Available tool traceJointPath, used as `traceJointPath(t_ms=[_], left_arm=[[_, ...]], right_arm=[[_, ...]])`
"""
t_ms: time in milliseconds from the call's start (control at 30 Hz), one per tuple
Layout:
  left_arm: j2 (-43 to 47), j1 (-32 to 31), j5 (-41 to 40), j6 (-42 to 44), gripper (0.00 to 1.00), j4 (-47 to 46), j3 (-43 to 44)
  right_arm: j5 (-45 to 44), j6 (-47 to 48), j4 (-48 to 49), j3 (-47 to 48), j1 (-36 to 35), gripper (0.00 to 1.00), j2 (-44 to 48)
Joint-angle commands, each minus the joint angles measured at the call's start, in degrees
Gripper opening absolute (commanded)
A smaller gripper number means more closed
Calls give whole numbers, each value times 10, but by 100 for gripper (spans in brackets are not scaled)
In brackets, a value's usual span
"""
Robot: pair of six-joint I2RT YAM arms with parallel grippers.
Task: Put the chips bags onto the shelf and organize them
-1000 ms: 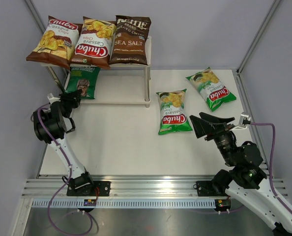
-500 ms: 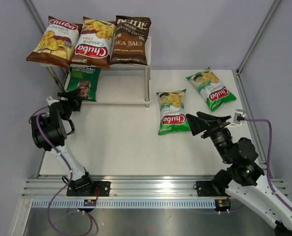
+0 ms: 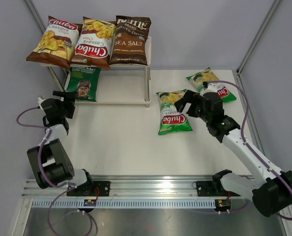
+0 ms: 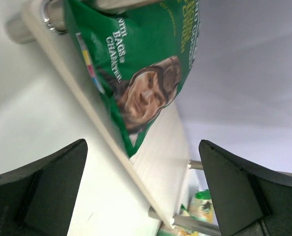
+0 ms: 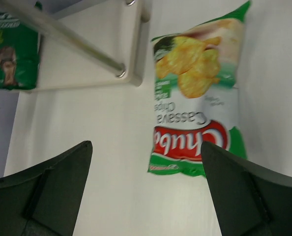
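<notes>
The shelf (image 3: pixel 121 89) holds two brown Chuba bags (image 3: pixel 54 42) (image 3: pixel 93 43) and a Kettle Sea Salt bag (image 3: pixel 131 40) on its upper board. The dark green bag with a face (image 3: pixel 83 83) lies on the left of the lower board. My left gripper (image 3: pixel 70 102) stands open just in front of it, holding nothing; the left wrist view shows that bag (image 4: pixel 141 73) beyond the fingers. Two green Chuba bags lie on the table, one near the middle (image 3: pixel 173 112) and one partly behind my right arm (image 3: pixel 214 87). My right gripper (image 3: pixel 182 104) hovers open over the nearer bag (image 5: pixel 197 98).
The shelf's thin metal legs (image 3: pixel 147 86) stand between the lower board and the green bags; one leg (image 5: pixel 62 34) shows in the right wrist view. Grey walls close in the table (image 3: pixel 116 142) at the left, back and right.
My left gripper has opened, let go of the face bag on the lower board and drawn back a little. My right arm has reached forward and left, over the nearer green bag.
</notes>
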State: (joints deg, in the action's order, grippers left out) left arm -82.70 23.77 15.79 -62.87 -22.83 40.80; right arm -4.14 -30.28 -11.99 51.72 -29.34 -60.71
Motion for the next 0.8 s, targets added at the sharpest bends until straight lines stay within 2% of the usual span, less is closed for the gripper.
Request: traceJointPath(t_ms=[0, 167, 333, 367, 433, 500, 533, 667, 767], left_arm=[[85, -7, -41, 78, 99, 180, 20], [230, -28, -32, 116, 99, 261, -2], [310, -85, 17, 177, 99, 325, 14], [321, -99, 45, 185, 99, 326, 14], [345, -134, 49, 199, 99, 347, 20], [358, -196, 57, 226, 99, 368, 25], [370, -233, 57, 234, 99, 377, 30], [402, -308, 80, 263, 99, 403, 11], [435, -335, 90, 275, 99, 413, -19]], right_arm=[[128, -5, 5, 17, 111, 100, -23], [203, -17, 58, 17, 213, 99, -105], [379, 4, 153, 22, 317, 99, -200], [411, 3, 184, 27, 325, 100, -242], [473, 1, 194, 58, 340, 100, -289], [520, -11, 240, 78, 343, 100, -360], [528, -14, 258, 85, 343, 100, -381], [548, -20, 298, 119, 344, 99, -475], [576, -52, 360, 130, 344, 99, -520]])
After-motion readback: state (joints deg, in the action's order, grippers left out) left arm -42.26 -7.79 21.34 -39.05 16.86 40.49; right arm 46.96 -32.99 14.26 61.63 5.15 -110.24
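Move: The green Chuba bag nearer the shelf lies about 8 cm ahead of the open right hand, 2 cm to its left and 21 cm below. The other green Chuba bag is some 25 cm ahead and 23 cm to the right at the same depth; the foot of the shelf's right front post stands about 14 cm ahead and 20 cm left. From the left hand the nearer Chuba bag is some 58 cm right, 3 cm back and 13 cm below; the shelved green bag is about 15 cm ahead, 6 cm right, slightly lower. Down towards the far right side of the nearer Chuba bag goes the open right hand, sinking about 15 cm and reaching 14 cm forward; it swings right first, then eases slightly back left, its wrist rolling left side up and tipping down. Contact can't be seen. The empty left hand leaves the shelved bag, drawing back and rising, then sweeping right some 20 cm towards mid-table while turning about 45 degrees clockwise. ##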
